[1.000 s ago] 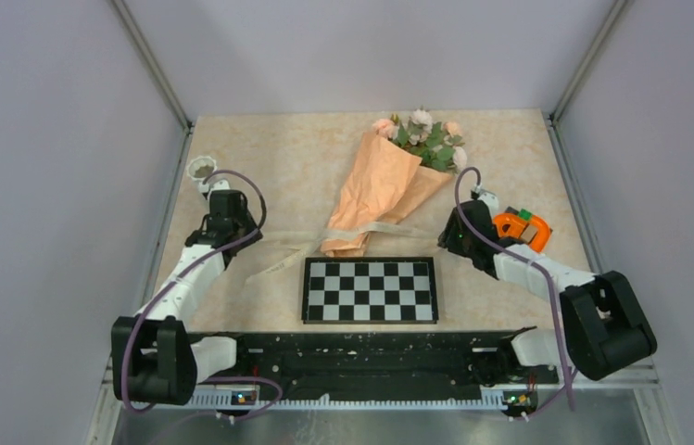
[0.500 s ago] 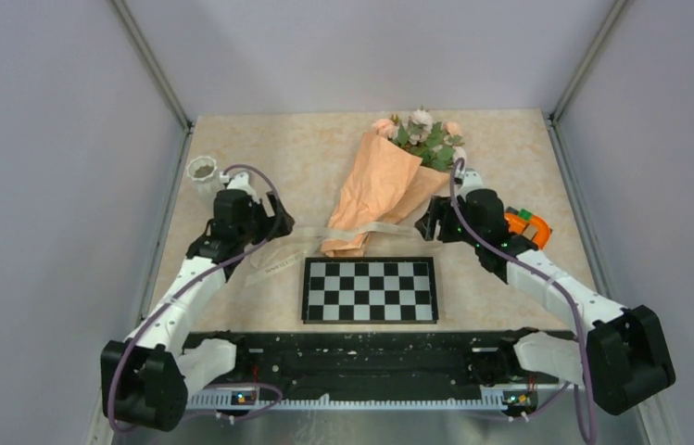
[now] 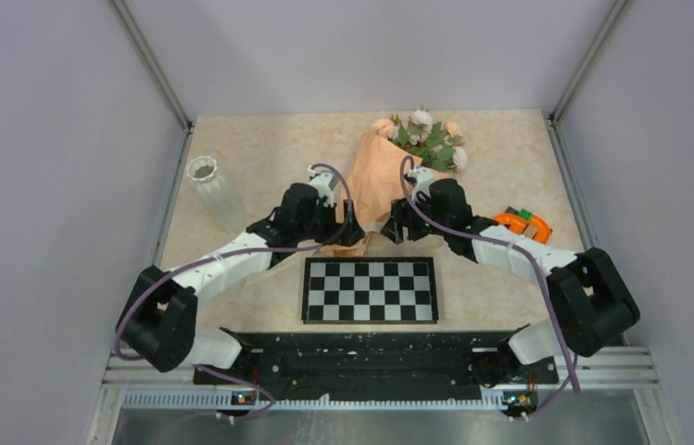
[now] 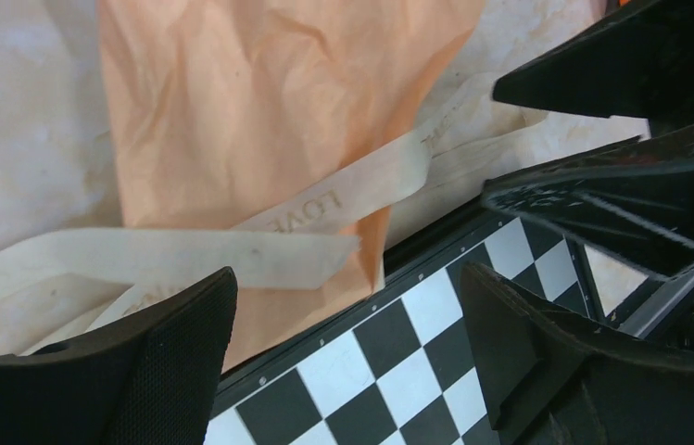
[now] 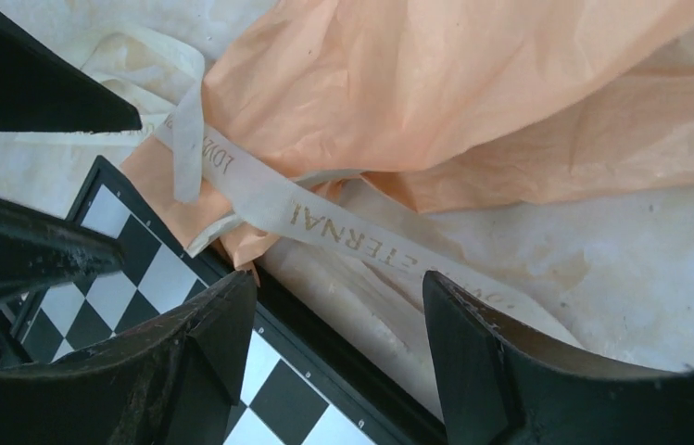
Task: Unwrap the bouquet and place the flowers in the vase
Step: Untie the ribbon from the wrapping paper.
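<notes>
The bouquet point(image 3: 382, 176) lies at the table's middle, its peach paper cone point(image 4: 269, 111) narrowing toward the arms. Pink and cream flowers point(image 3: 428, 141) with green leaves show at its far end. Cream ribbon point(image 5: 343, 222) with gold lettering crosses the cone's narrow tip and trails onto the table. My left gripper point(image 3: 352, 237) hovers open at the tip's left side, nothing between its fingers point(image 4: 176, 343). Facing it from the right, my right gripper point(image 3: 393, 228) is open too, over the ribbon and the board's edge. The ribbed white vase point(image 3: 216, 193) stands upright at the left.
A black-and-white checkerboard point(image 3: 369, 289) lies just in front of the cone's tip, under both grippers. An orange and green object point(image 3: 523, 225) sits behind the right arm. Grey walls with metal posts close in the table on three sides.
Both arms swung inward from the table's sides to the cone's narrow tip, and both sets of jaws opened wider. The left arm no longer covers the vase.
</notes>
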`<action>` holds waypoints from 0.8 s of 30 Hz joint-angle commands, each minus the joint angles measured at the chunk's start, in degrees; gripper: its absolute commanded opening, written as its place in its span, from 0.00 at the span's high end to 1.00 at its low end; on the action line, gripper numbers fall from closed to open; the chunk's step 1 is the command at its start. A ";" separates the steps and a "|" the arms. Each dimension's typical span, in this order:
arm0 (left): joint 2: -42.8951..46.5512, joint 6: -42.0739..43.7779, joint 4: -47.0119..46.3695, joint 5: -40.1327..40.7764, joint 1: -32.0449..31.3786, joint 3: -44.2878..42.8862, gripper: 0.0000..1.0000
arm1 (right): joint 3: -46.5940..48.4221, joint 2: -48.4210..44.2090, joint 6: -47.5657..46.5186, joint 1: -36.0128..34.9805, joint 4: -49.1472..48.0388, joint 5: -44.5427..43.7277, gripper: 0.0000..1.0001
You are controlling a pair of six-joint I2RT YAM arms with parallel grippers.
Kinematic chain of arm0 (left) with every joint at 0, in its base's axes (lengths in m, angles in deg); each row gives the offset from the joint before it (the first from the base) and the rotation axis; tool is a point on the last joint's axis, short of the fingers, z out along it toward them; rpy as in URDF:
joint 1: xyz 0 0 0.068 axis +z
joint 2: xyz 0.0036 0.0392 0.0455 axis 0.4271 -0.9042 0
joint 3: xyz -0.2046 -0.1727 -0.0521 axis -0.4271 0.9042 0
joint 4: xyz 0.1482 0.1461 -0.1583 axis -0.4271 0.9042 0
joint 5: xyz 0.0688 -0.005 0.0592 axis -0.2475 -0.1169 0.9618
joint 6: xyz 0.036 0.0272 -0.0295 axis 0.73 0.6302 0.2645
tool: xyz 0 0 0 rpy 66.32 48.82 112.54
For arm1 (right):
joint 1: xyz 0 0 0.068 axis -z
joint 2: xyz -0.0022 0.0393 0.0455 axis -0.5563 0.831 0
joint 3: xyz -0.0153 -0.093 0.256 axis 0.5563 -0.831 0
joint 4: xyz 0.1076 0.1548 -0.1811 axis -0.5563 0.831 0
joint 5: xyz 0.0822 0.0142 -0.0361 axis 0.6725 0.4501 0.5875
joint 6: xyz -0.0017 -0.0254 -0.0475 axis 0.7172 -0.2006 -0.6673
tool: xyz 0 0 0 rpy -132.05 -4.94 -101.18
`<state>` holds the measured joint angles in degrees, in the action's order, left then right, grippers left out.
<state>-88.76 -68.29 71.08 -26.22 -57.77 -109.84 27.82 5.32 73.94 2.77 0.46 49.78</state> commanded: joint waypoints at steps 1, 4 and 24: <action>-4.23 1.91 -2.94 1.96 -2.20 -5.69 0.07 | 5.39 3.62 -4.20 -0.35 -3.23 3.70 0.32; -6.31 2.51 -1.22 3.17 -3.10 -7.29 0.11 | 6.48 5.00 -5.48 -0.35 -3.13 3.97 0.32; -9.90 1.42 0.69 5.50 -4.09 -8.48 0.51 | 9.50 12.23 -5.96 -0.35 -3.80 9.32 0.64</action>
<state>-98.31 -66.81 72.89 -20.89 -61.49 -116.05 34.61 16.66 68.80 2.77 -0.85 57.21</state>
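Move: The ribbon's crossing over the gathered end of the wrapping paper lies between my two hands. From my left hand it's about 3 cm ahead, 4 to the right and 7 below; from my right hand some 2 cm ahead, 5 to the left and 6 below. The middle of the wrapping paper is about 12 cm ahead of my left hand and 6 to its right, and the checkerboard's about 15 cm back and 4 right. The flowers lie roughly 26 cm ahead of my right hand and 9 to its right. I bring both hands together over the ribbon's crossing. My left hand eases right and forward, then sinks, about 2.5 cm down in all, drawing its wide-open fingers to half open. My right hand slides about 3 cm left, with some forward, then sinks 2 cm, turning slightly counter-clockwise and starting to close around the lettered band late on; neither hand has a sure grip. ##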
